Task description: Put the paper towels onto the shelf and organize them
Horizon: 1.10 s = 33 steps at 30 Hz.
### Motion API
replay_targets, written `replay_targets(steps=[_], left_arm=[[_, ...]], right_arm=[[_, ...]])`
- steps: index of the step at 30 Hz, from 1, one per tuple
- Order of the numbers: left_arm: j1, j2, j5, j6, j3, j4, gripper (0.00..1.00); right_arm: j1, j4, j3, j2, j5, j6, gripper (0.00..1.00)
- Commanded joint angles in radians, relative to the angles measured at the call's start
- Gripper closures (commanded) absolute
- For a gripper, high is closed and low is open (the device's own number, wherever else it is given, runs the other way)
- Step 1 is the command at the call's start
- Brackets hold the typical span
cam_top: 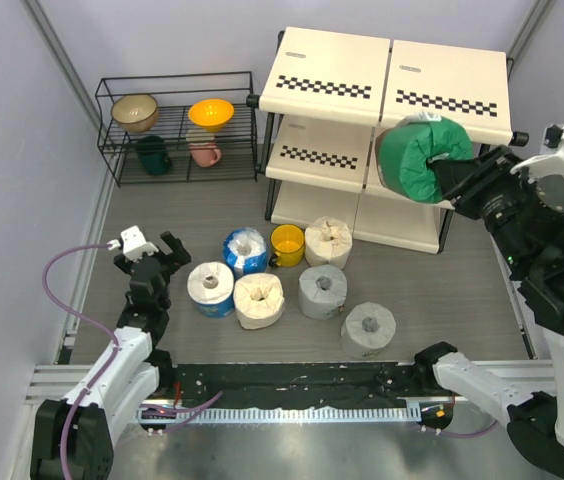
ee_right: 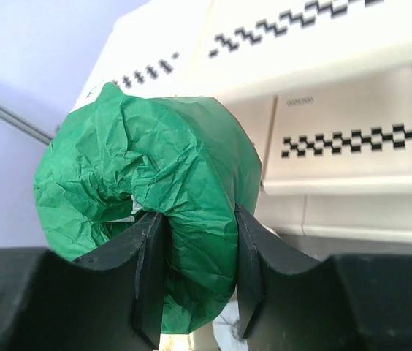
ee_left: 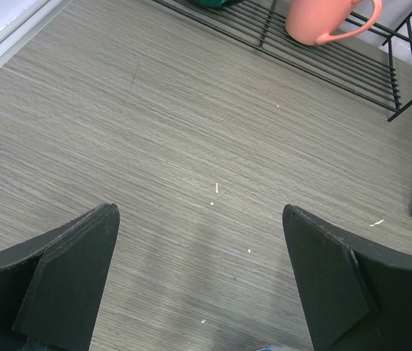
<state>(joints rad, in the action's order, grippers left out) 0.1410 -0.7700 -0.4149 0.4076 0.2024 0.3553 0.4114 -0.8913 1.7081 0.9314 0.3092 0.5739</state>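
Note:
My right gripper (cam_top: pixel 450 172) (ee_right: pixel 195 219) is shut on the green-wrapped paper towel roll (cam_top: pixel 417 160) (ee_right: pixel 147 175), one finger in its core and one outside its wall. It holds the roll in the air in front of the right half of the cream shelf (cam_top: pixel 332 70) (ee_right: pixel 352 95), about level with the top tier. On the table lie two blue-and-white rolls (cam_top: pixel 245 250) (cam_top: pixel 211 288), two cream rolls (cam_top: pixel 328 241) (cam_top: pixel 259 300) and two grey-white rolls (cam_top: pixel 323 291) (cam_top: pixel 368 330). Left of them my left gripper (cam_top: pixel 159 252) (ee_left: pixel 200 219) stands open over bare table.
A small yellow cup (cam_top: pixel 287 245) stands among the rolls. A low black wire rack (cam_top: pixel 177 130) (ee_left: pixel 352 66) at the back left carries bowls and mugs, among them a pink mug (ee_left: pixel 315 18). Walls close in the left and right sides.

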Motion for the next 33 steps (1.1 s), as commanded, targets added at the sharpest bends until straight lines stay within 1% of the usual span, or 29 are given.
replay_targets(steps=[1,6,10,11,15,20,21,23,24,26,30,33], left_arm=[[-0.004,-0.003,-0.008,-0.009,0.038,0.040,0.00],[-0.003,-0.005,-0.009,-0.009,0.040,0.040,0.00],[-0.003,-0.006,-0.009,-0.007,0.040,0.043,0.00],[-0.003,-0.006,-0.009,-0.007,0.038,0.043,0.00],[-0.003,-0.005,-0.010,-0.009,0.038,0.043,0.00],[-0.003,-0.005,-0.009,-0.007,0.038,0.045,0.00],[-0.004,-0.003,-0.010,-0.009,0.038,0.045,0.00],[-0.003,-0.002,-0.010,-0.007,0.038,0.045,0.00],[-0.003,0.000,-0.010,-0.007,0.035,0.045,0.00],[-0.003,0.003,-0.012,-0.007,0.035,0.045,0.00],[-0.003,0.006,-0.012,-0.004,0.034,0.045,0.00],[-0.004,0.001,-0.010,-0.003,0.034,0.047,0.00]], right_arm=[[0.006,0.081,0.135,0.053,0.002,-0.039,0.75],[0.006,0.098,0.252,0.141,0.071,-0.072,0.75],[0.004,0.094,0.399,0.227,0.109,-0.120,0.75],[0.004,0.091,0.424,0.240,0.151,-0.138,0.75],[0.006,0.094,0.533,0.322,0.197,-0.175,0.76],[0.004,0.112,0.622,0.431,0.105,-0.195,0.76],[0.006,0.115,0.665,0.481,0.097,-0.206,0.76],[0.004,0.118,0.714,0.530,0.088,-0.216,0.76],[0.003,0.124,0.764,0.552,0.079,-0.221,0.76],[0.004,0.141,0.803,0.610,0.076,-0.223,0.76],[0.006,0.247,0.803,0.661,0.031,-0.229,0.76],[0.004,0.291,0.795,0.705,-0.021,-0.213,0.76]])
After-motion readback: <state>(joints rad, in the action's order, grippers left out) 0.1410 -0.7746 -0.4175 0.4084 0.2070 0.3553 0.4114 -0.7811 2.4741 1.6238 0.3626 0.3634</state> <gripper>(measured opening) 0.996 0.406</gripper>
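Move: The right hand already holds the green paper towel roll in front of the shelf. The middle of the top shelf lies about 22 cm ahead, 6 cm to the left and 6 cm below this hand; the middle shelf is roughly 18 cm beneath the top one. From the idle left hand, the top shelf is some 15 cm ahead, 46 cm to the right and 29 cm higher. Right hand, keeping its grip, rises about 10 cm, then carries the green roll 15 cm forward over the top shelf. ##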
